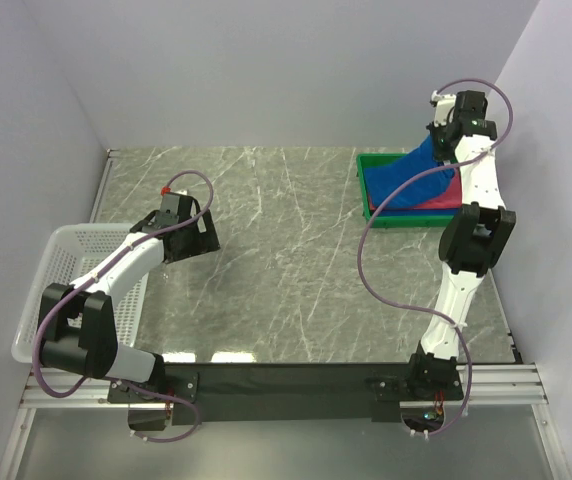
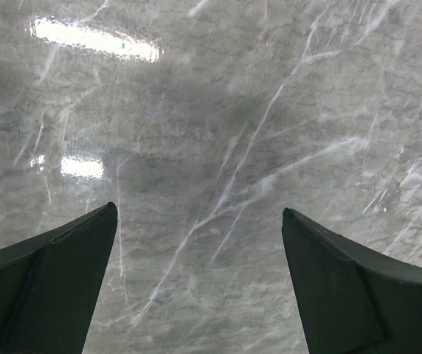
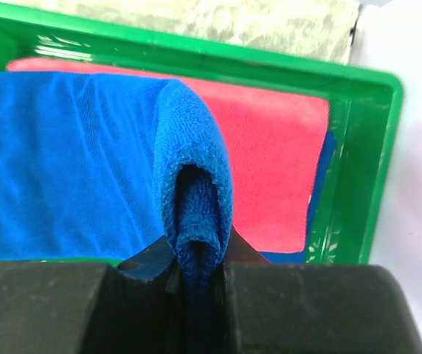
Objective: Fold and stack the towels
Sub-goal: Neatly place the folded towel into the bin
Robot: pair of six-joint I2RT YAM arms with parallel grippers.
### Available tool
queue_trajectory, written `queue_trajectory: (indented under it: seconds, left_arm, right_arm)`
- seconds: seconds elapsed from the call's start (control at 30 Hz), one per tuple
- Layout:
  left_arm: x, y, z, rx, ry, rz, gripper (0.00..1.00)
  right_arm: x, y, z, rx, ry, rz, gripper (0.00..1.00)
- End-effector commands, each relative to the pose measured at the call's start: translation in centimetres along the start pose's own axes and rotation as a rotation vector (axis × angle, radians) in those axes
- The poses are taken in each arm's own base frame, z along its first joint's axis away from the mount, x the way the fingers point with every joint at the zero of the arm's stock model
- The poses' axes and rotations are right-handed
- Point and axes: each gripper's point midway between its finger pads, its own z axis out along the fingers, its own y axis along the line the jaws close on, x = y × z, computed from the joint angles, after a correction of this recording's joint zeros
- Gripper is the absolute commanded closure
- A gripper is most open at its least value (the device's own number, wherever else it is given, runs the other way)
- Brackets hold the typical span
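Note:
Above the green tray (image 1: 376,195) at the back right, my right gripper (image 1: 445,150) is shut on a pinched fold of a blue towel (image 1: 418,172) and holds that edge up. The right wrist view shows the fold clamped between the jaws of the right gripper (image 3: 197,254), with the rest of the blue towel (image 3: 63,169) draping down into the tray. Beneath it a pink-red towel (image 3: 274,158) lies flat, and the edge of a second blue towel (image 3: 323,173) shows under that. My left gripper (image 2: 198,210) hangs open over bare marble, far from the towels.
A white lattice basket (image 1: 66,290) sits at the table's left edge beside the left arm (image 1: 126,260). The green tray's rim (image 3: 377,147) stands close to the right wall. Grey marble tabletop (image 1: 286,250) spreads between the arms.

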Motion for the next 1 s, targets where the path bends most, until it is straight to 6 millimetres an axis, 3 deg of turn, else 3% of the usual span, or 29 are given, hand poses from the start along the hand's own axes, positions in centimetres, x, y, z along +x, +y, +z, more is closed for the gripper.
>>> queue_trajectory:
  seconds: [0.0, 0.23, 0.4, 0.47, 0.63, 0.77, 0.8, 0.83, 0.87, 0.9, 0.93, 0.97]
  left_arm:
    - [-0.5, -0.3, 0.1, 0.019, -0.018, 0.013, 0.01]
    - [-0.5, -0.3, 0.1, 0.020, -0.016, 0.013, 0.01]
    - [-0.5, -0.3, 0.1, 0.020, -0.017, 0.013, 0.01]
    - [-0.6, -0.3, 0.0, 0.022, -0.020, 0.012, 0.01]
    - [-0.6, -0.3, -0.3, 0.024, -0.025, 0.012, 0.01]
    - [-1.1, -0.5, -0.9, 0.035, -0.049, 0.010, 0.01]
    - [-1.5, -0.6, -1.4, 0.042, -0.066, 0.009, 0.01]
    - [-1.5, -0.6, -1.6, 0.043, -0.072, 0.007, 0.01]
    - [-1.9, -0.7, -1.9, 0.049, -0.090, 0.003, 0.01]
    - [-2.3, -0.8, -2.5, 0.058, -0.113, 0.000, 0.01]
    - [-2.4, -0.9, -2.9, 0.065, -0.123, -0.001, 0.01]
    - [-2.6, -0.8, -3.2, 0.063, -0.140, -0.003, 0.01]
  right_arm:
    - [0.9, -1.3, 2.4, 0.057, 0.003, 0.030, 0.92]
    - [2.9, -2.2, 4.7, 0.137, 0.050, 0.064, 0.83]
    - [3.8, -5.7, 4.9, 0.351, 0.072, 0.139, 0.55]
    - [3.9, -7.8, 3.7, 0.499, 0.076, 0.191, 0.41]
    - [1.7, -11.2, -1.0, 0.724, -0.023, 0.318, 0.32]
    - [-0.1, -10.3, -3.9, 0.680, -0.119, 0.432, 0.30]
    - [-1.1, -10.0, -5.6, 0.657, -0.156, 0.441, 0.30]
    - [-1.8, -8.8, -5.6, 0.577, -0.188, 0.472, 0.30]
    - [-1.0, -7.6, -5.3, 0.531, -0.174, 0.482, 0.30]
    - [-2.5, -7.0, -7.4, 0.485, -0.244, 0.515, 0.29]
    - [-1.3, -5.5, -6.7, 0.424, -0.225, 0.525, 0.26]
    - [-1.4, -4.7, -7.2, 0.386, -0.247, 0.559, 0.25]
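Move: The right hand, holding the right end of the blue towel, is above the green bin: the bin's middle is roughly level with it fore and aft, about 3 cm to its left and some 15 cm below. The pink towel on the stack has its middle some 4 cm left, level, about 15 cm down. From the idle left hand the bin is around 20 cm ahead, 60 cm to the right and slightly lower. The right fingers let go of the blue towel over the stack: the hand sinks about 7 cm into the bin and opens wide near the bottom. It then sweeps some 9 cm to the right while twisting about 35 degrees clockwise, and lifts back up about 8 cm, easing slightly back and left at the end. ##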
